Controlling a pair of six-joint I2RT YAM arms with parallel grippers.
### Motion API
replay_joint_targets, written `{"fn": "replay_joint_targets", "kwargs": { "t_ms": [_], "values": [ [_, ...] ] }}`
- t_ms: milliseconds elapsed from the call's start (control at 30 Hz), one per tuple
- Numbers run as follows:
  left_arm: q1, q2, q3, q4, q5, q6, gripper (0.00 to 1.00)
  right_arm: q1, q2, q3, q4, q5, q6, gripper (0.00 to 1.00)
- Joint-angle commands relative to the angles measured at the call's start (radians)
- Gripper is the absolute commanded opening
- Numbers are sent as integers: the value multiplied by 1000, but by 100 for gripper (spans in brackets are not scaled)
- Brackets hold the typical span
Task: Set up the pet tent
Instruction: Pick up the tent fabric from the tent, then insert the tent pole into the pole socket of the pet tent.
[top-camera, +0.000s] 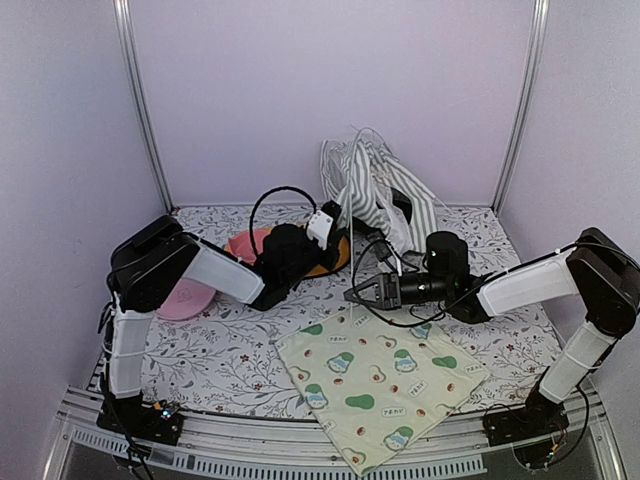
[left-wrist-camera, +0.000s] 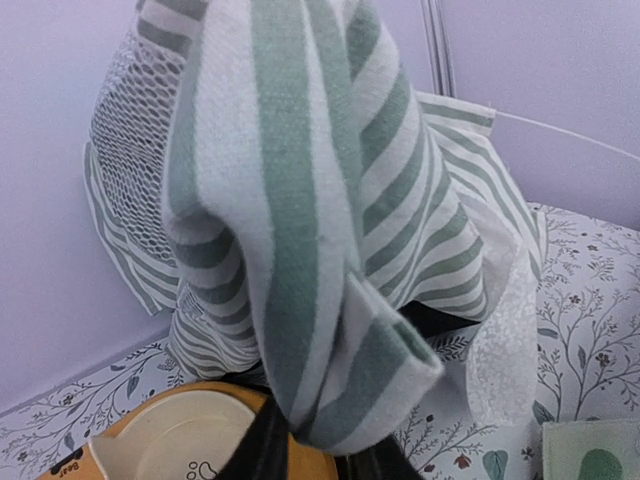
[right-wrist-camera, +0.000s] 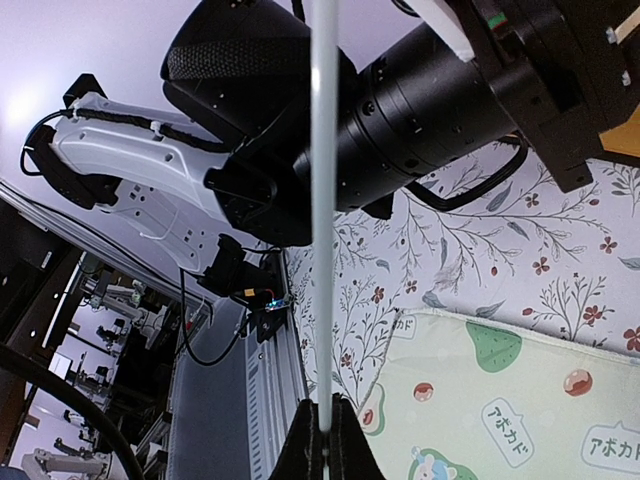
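Note:
The pet tent (top-camera: 383, 186), a slack heap of sage-green and white striped fabric, leans against the back wall with thin white poles sticking out of it. In the left wrist view its mesh window (left-wrist-camera: 135, 150) faces left. A hanging fold of the fabric (left-wrist-camera: 320, 300) drops between the dark fingers (left-wrist-camera: 252, 452) of my left gripper (left-wrist-camera: 318, 440), which pinch its lower end. My left gripper (top-camera: 330, 226) sits at the tent's left side. My right gripper (top-camera: 350, 295) (right-wrist-camera: 323, 428) is shut on a thin white pole (right-wrist-camera: 322, 200) (top-camera: 353, 262) that rises toward the tent.
An orange pet bowl (top-camera: 338, 262) (left-wrist-camera: 170, 440) lies under the left wrist. A pale yellow avocado-print mat (top-camera: 380, 375) (right-wrist-camera: 500, 400) covers the near centre. A pink disc (top-camera: 186, 298) lies at the left. Black cables (top-camera: 275, 195) loop over the left arm. Walls close three sides.

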Motion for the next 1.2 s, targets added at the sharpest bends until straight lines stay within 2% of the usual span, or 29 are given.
{"fn": "replay_joint_targets", "kwargs": {
  "t_ms": [0, 33, 67, 167, 367, 533, 767, 1167],
  "values": [
    [-8, 0, 4, 6, -12, 3, 10, -27, -32, 32, -3, 51, -4, 0],
    [-12, -9, -4, 6, -10, 2, 1, -27, -33, 33, -2, 51, -2, 0],
    [-17, -21, -18, 7, -9, -2, 0, -28, -33, 35, -2, 52, 2, 0],
    [-44, -85, -110, 49, -21, -11, 0, -33, -42, 50, -1, 63, 27, 0],
    [-158, -278, -392, 168, -102, -36, 0, -42, -3, 154, -12, 96, 108, 0],
    [-254, -366, -525, 169, -152, -48, 0, -63, 72, 247, 14, 99, 177, 0],
    [-289, -411, -598, 145, -188, -74, 0, -62, 131, 344, 31, 139, 207, 0],
    [-313, -425, -594, 85, -197, -22, 0, -61, 148, 424, 56, 227, 237, 0]
  ]
}}
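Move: The hanging end of the tent fabric is right at the left gripper's part-open fingers, about 1 cm ahead at the same height. From that gripper, the tent body stands some 15 cm ahead and 8 cm to the right, and the orange board lies about 6 cm ahead, 15 cm left and 15 cm below. From the right gripper, which holds the white pole, the same fabric end is roughly 15 cm ahead and 2 cm left, level; the avocado mat's middle is about 12 cm back, 7 cm right and 16 cm down. Shut the left fingers on the fabric's lower end, then pull it about 15 cm straight back towards yourself, easing some 4 cm left, and hold it there. Keep the right gripper clamped on the white pole and meanwhile carry it up about 8 cm and forward 7 cm, drifting left towards the tent and tilting the wrist slightly. ##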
